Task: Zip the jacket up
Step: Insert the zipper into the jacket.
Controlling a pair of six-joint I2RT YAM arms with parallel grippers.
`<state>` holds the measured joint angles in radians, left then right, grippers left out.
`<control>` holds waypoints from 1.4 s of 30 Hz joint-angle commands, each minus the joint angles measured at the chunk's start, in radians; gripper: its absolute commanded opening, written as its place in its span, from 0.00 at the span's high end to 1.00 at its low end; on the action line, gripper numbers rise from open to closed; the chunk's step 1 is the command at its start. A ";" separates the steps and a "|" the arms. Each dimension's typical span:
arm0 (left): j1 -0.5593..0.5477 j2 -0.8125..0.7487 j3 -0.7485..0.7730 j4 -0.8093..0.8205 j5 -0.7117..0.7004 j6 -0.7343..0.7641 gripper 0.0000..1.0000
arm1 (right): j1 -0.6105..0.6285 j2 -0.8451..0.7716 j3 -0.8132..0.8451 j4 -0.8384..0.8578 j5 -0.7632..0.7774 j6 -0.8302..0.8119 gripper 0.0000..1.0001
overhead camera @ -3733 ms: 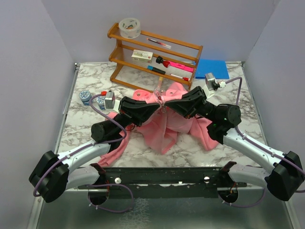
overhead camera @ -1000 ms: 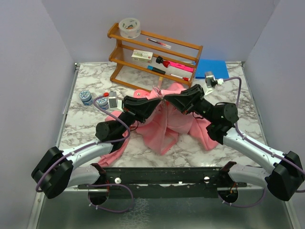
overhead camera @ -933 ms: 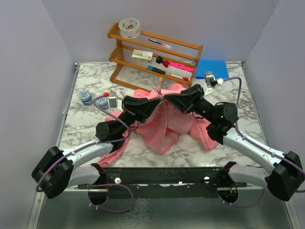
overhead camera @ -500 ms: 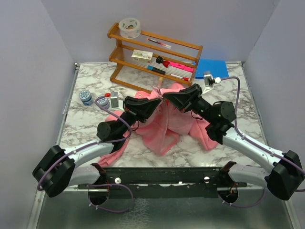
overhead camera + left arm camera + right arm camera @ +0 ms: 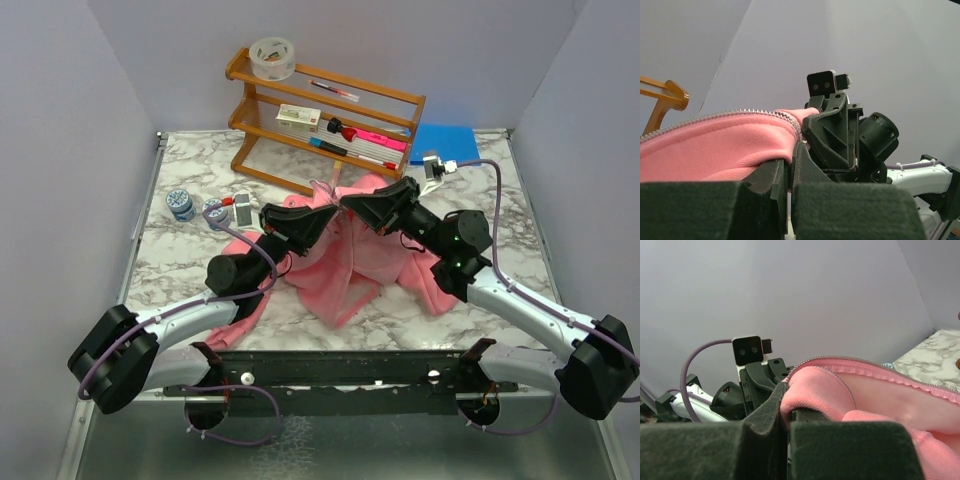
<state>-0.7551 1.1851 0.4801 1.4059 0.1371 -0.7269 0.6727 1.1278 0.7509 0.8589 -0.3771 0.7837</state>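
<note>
The pink fleece jacket (image 5: 350, 255) lies crumpled at mid-table, lifted at its top edge between the two arms. My left gripper (image 5: 322, 208) is shut on the jacket's edge beside the metal zipper teeth (image 5: 715, 116); pink fleece (image 5: 710, 150) bulges over its jaws. My right gripper (image 5: 345, 204) faces it, tip to tip, shut on a fold of the jacket (image 5: 815, 390), with its zipper teeth (image 5: 880, 367) running off to the right. The zipper slider does not show.
A wooden rack (image 5: 325, 115) with pens, a box and a tape roll (image 5: 271, 58) stands just behind the grippers. A blue pad (image 5: 445, 142) lies at back right. Two small round tins (image 5: 181, 203) sit left of the jacket.
Both grippers, still holding the jacket, have come down and moved toward the rack, drawing the jacket's top edge down and back. The grips have not changed.
</note>
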 commanded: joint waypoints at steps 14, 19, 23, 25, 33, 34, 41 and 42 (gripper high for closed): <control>-0.012 0.080 -0.067 -0.112 0.102 0.039 1.00 | 0.001 0.041 -0.057 0.070 0.086 -0.029 1.00; -0.010 0.111 -0.127 -0.136 0.084 0.034 1.00 | 0.001 0.011 -0.119 0.024 0.104 -0.056 1.00; -0.010 0.134 -0.163 -0.135 0.126 0.038 1.00 | 0.001 -0.013 -0.179 -0.038 0.117 -0.080 1.00; -0.010 0.155 -0.175 -0.135 0.150 0.028 1.00 | 0.001 -0.017 -0.219 -0.028 0.115 -0.072 1.00; -0.057 0.170 -0.237 -0.201 0.171 -0.081 1.00 | 0.003 -0.098 -0.308 -0.208 0.125 -0.030 1.00; -0.072 0.170 -0.246 -0.219 0.163 -0.089 1.00 | 0.003 -0.108 -0.317 -0.235 0.126 -0.025 1.00; -0.127 0.190 -0.350 -0.247 0.109 -0.195 1.00 | 0.011 -0.128 -0.391 -0.266 0.119 0.032 1.00; -0.127 0.193 -0.360 -0.248 0.103 -0.205 1.00 | 0.013 -0.130 -0.400 -0.261 0.117 0.038 1.00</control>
<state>-0.8558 1.3460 0.1986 1.2827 0.2188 -0.8551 0.6880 1.0203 0.3641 0.5510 -0.2928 0.7788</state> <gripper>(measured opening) 0.037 0.025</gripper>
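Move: My left fingers already pinch one zipper edge; the edge my right hand holds is nearly touching them, about 2 cm to the right and 1 cm ahead, about level. The jacket cloth to which both edges are going lies some 32 cm below, roughly 3 cm ahead of each hand. The nearer blue-lidded can stands about 20 cm ahead and 29 cm left of my left hand, 35 cm down. Keeping both zipper edges pinched close together, I lower my two hands side by side about 20 cm towards the jacket cloth on the table, slowly at first, then faster. They ease forward 1 to 2 cm, then draw back some 4 to 5 cm and drift right about 3 cm, while the upward-pointing fingers of both tip down by some 30 degrees. ##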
